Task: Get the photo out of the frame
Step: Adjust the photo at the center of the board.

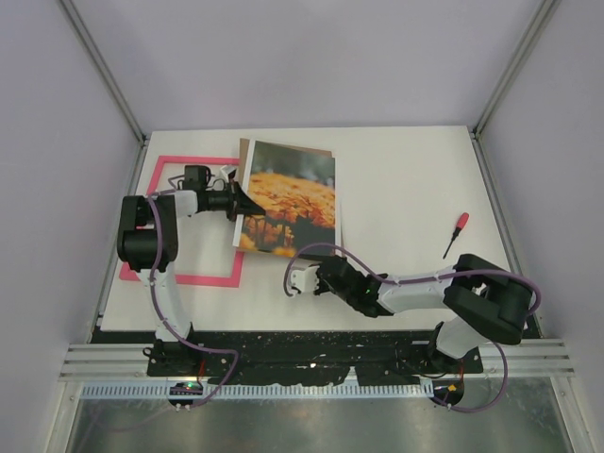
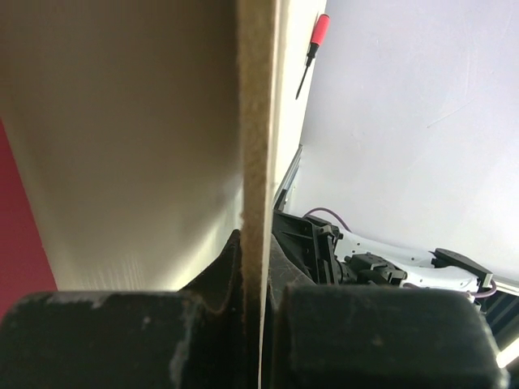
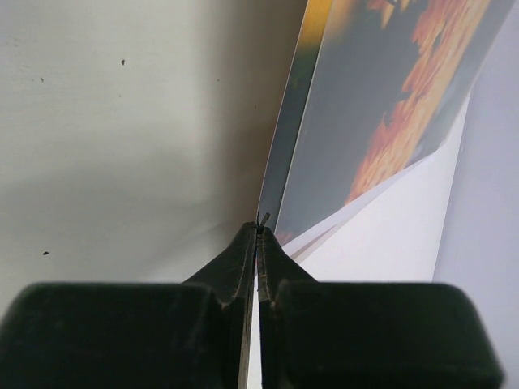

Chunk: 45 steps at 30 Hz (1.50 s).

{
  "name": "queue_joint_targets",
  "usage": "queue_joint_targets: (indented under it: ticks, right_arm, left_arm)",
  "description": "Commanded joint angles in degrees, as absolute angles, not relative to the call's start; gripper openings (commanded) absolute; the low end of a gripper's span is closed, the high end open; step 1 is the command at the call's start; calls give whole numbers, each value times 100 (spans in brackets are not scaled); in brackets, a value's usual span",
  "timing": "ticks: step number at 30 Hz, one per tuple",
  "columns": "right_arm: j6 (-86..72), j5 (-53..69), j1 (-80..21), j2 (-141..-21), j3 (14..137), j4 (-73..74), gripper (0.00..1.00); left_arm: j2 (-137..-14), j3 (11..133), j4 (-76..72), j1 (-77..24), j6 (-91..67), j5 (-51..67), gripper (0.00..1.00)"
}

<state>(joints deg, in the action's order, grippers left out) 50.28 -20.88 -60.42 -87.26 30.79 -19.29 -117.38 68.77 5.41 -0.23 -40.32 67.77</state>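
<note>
The photo (image 1: pixel 288 198) of orange flowers lies on a brown backing board (image 1: pixel 244 148) that peeks out along its far edge. My left gripper (image 1: pixel 245 202) is shut on their left edge. In the left wrist view the board (image 2: pixel 258 121) and the thin white photo edge (image 2: pixel 276 121) stand edge-on between the jaws of that gripper (image 2: pixel 261 247). The pink frame (image 1: pixel 179 278) lies flat on the table to the left, under the left arm, with nothing inside it. My right gripper (image 3: pixel 259 231) is shut, its tips pinching the near edge of the photo (image 3: pixel 397 97).
A red-handled screwdriver (image 1: pixel 457 232) lies on the white table (image 1: pixel 406 179) to the right, also seen in the left wrist view as the screwdriver (image 2: pixel 312 50). Grey walls and metal posts close in the table on three sides.
</note>
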Motion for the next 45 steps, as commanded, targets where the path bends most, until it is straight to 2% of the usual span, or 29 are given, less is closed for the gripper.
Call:
queue_joint_targets:
  ticks: [1, 15, 25, 27, 28, 31, 45]
  right_arm:
    - [4966, -2004, -6047, -8500, 3199, -1881, 8]
    - [4896, -1169, -5608, -7559, 3147, -502, 8]
    - [4808, -1028, -5537, -7339, 2988, -237, 8]
    - [4825, -1002, -5528, -7339, 3023, -281, 18]
    - [4834, -1011, -5528, -7348, 3023, -333, 27]
    - [4948, -1019, -5537, -7391, 3058, -500, 35]
    - [5124, -1467, -5766, -8375, 3340, -1581, 38]
  left_arm:
    - [-11426, 6891, 351, 149, -4157, 7137, 0]
    - [-11399, 6908, 352, 193, -4192, 7198, 4]
    - [-11356, 6908, 352, 193, -4210, 7216, 7]
    - [-11347, 6899, 351, 193, -4219, 7216, 6]
    - [-11347, 6899, 352, 193, -4219, 7207, 7]
    - [-11320, 6899, 334, 202, -4219, 7216, 6]
    - [-11338, 6899, 334, 255, -4228, 7216, 6]
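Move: The right hand's shut fingers are at the photo's near right corner, about 1 cm ahead and 1 cm right of the hand point, at its height; the photo's middle is some 13 cm ahead and 8 cm left of that hand, slightly higher. From the left hand, pinching the board's left edge, that corner is about 17 cm right, 10 cm back and 4 cm lower; the pink frame's middle is some 18 cm left, 3 cm back and 8 cm below. Right hand arcs 4 cm right-back, opens, returns left and down; left draws the pinched board 1 cm left. ##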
